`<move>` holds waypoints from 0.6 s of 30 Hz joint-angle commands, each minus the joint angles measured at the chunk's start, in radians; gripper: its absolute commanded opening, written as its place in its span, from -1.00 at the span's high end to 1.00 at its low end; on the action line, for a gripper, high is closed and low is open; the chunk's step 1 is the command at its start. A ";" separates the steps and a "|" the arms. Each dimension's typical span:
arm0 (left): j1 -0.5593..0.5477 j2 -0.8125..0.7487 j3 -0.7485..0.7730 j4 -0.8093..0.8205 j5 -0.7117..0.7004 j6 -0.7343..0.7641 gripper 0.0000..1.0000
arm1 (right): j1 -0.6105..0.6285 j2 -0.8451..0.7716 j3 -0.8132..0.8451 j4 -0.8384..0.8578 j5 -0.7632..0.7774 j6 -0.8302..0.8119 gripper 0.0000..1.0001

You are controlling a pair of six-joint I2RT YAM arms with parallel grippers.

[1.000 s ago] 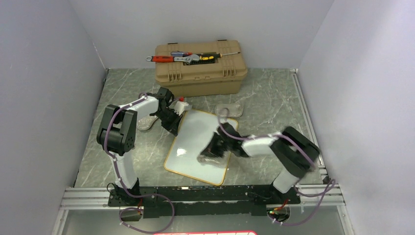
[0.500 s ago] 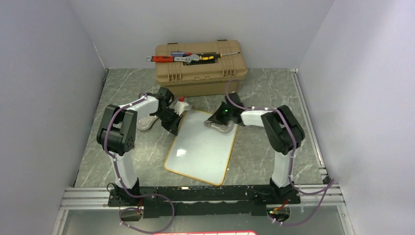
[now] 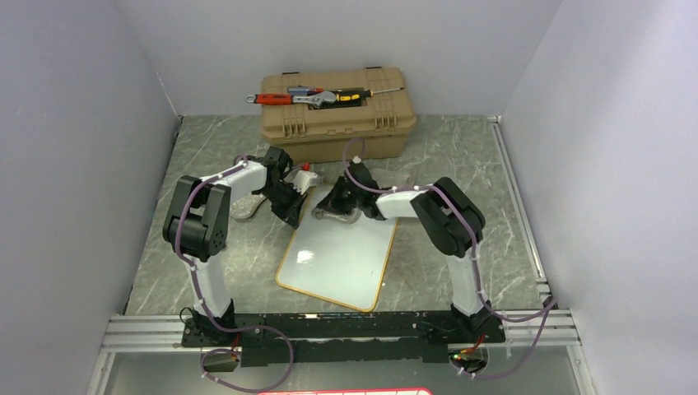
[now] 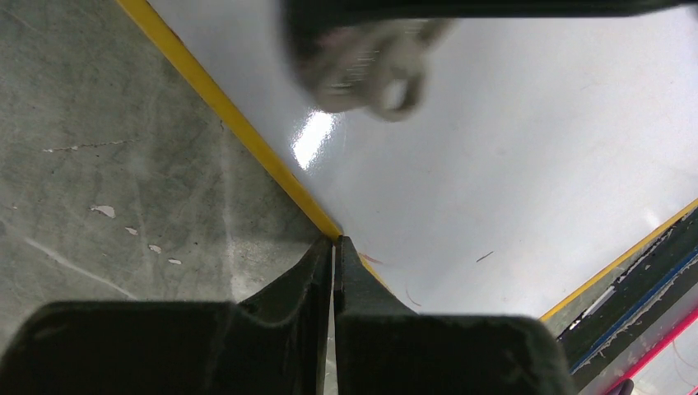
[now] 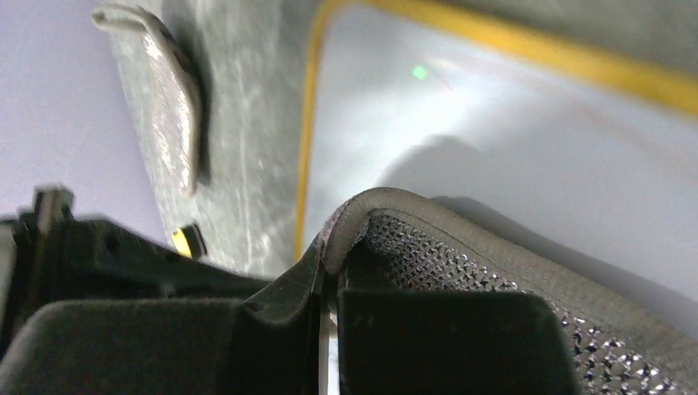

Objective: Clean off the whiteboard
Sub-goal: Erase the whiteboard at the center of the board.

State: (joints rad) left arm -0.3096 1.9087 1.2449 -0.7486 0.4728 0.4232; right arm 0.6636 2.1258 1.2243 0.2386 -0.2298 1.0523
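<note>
The whiteboard (image 3: 342, 255) lies flat on the table, glossy white with a yellow rim, and no scribbles show in the top view. A few faint marks (image 4: 486, 257) show in the left wrist view. My left gripper (image 3: 295, 218) is shut, its tips (image 4: 335, 243) resting on the board's left rim. My right gripper (image 3: 333, 204) is shut on a grey mesh cloth (image 5: 461, 247) at the board's far left corner, and the cloth lies against the white surface (image 5: 494, 123). The left wrist view shows that cloth (image 4: 366, 70) blurred.
A tan toolbox (image 3: 333, 123) stands behind the board with a wrench and screwdrivers (image 3: 309, 97) on its lid. A second grey cloth (image 3: 245, 206) lies left of the left gripper. A small red-capped item (image 3: 306, 173) sits by the board's far left corner.
My right gripper carried the cloth from the board's near right part up to its far edge, then left to the far left corner. The left arm stayed still.
</note>
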 commanded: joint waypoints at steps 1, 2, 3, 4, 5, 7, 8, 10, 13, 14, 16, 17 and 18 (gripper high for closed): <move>-0.003 0.047 -0.027 -0.011 -0.114 0.038 0.82 | -0.005 -0.118 -0.255 -0.174 0.061 -0.041 1.00; -0.001 0.045 -0.023 -0.013 -0.118 0.036 0.82 | -0.005 -0.170 -0.299 -0.193 0.075 -0.049 1.00; 0.002 0.042 -0.016 -0.018 -0.118 0.034 0.82 | -0.005 -0.224 -0.343 -0.207 0.084 -0.059 1.00; 0.006 0.037 -0.010 -0.026 -0.115 0.034 0.82 | -0.006 -0.274 -0.381 -0.227 0.098 -0.066 1.00; 0.010 0.025 -0.006 -0.033 -0.113 0.033 0.81 | -0.008 -0.343 -0.415 -0.258 0.116 -0.076 1.00; 0.013 -0.010 -0.004 -0.044 -0.119 0.032 0.82 | -0.017 -0.437 -0.455 -0.325 0.144 -0.095 1.00; 0.015 -0.028 -0.003 -0.050 -0.126 0.033 0.82 | -0.024 -0.482 -0.465 -0.363 0.165 -0.103 1.00; 0.018 -0.070 -0.001 -0.065 -0.141 0.035 0.82 | -0.051 -0.558 -0.479 -0.427 0.194 -0.119 1.00; 0.027 -0.128 0.008 -0.092 -0.158 0.041 0.82 | -0.136 -0.647 -0.496 -0.490 0.197 -0.140 1.00; 0.033 -0.148 0.012 -0.103 -0.164 0.041 0.82 | -0.160 -0.679 -0.496 -0.512 0.201 -0.151 1.00; 0.047 -0.188 0.030 -0.133 -0.170 0.044 0.80 | -0.195 -0.735 -0.485 -0.550 0.205 -0.176 1.00; 0.055 -0.210 0.041 -0.148 -0.177 0.046 0.75 | -0.208 -0.765 -0.474 -0.571 0.210 -0.187 1.00; 0.063 -0.235 0.053 -0.161 -0.190 0.048 0.63 | -0.221 -0.795 -0.459 -0.595 0.224 -0.197 1.00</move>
State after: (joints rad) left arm -0.2714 1.7954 1.2457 -0.8398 0.3271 0.4488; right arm 0.4835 1.4448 0.7311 -0.2268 -0.0689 0.9283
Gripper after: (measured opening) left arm 0.118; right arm 0.045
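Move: The whiteboard's centre lies about 10 cm back and 5 cm right of the right hand, which already pinches the grey cloth near the board's far-left corner; the middle of the board's right edge is some 14 cm back and 16 cm right. A spare cloth lies roughly 9 cm ahead and 15 cm right. From the left hand, whose closed fingertips are at the board's left edge, that centre is about 6 cm back and 10 cm right. Everything sits 1 or 2 cm lower. The whiteboard's upper middle is wiped by the grey cloth as the right hand keeps its pinch and sweeps back and right, then almost straight right to the right edge, some 20 cm in all, rising slightly at the end while the left side of the hand dips about 20 degrees. Late on, the left fingertips come free of the left edge, moving about 4 cm left and rising nearly 3 cm. ##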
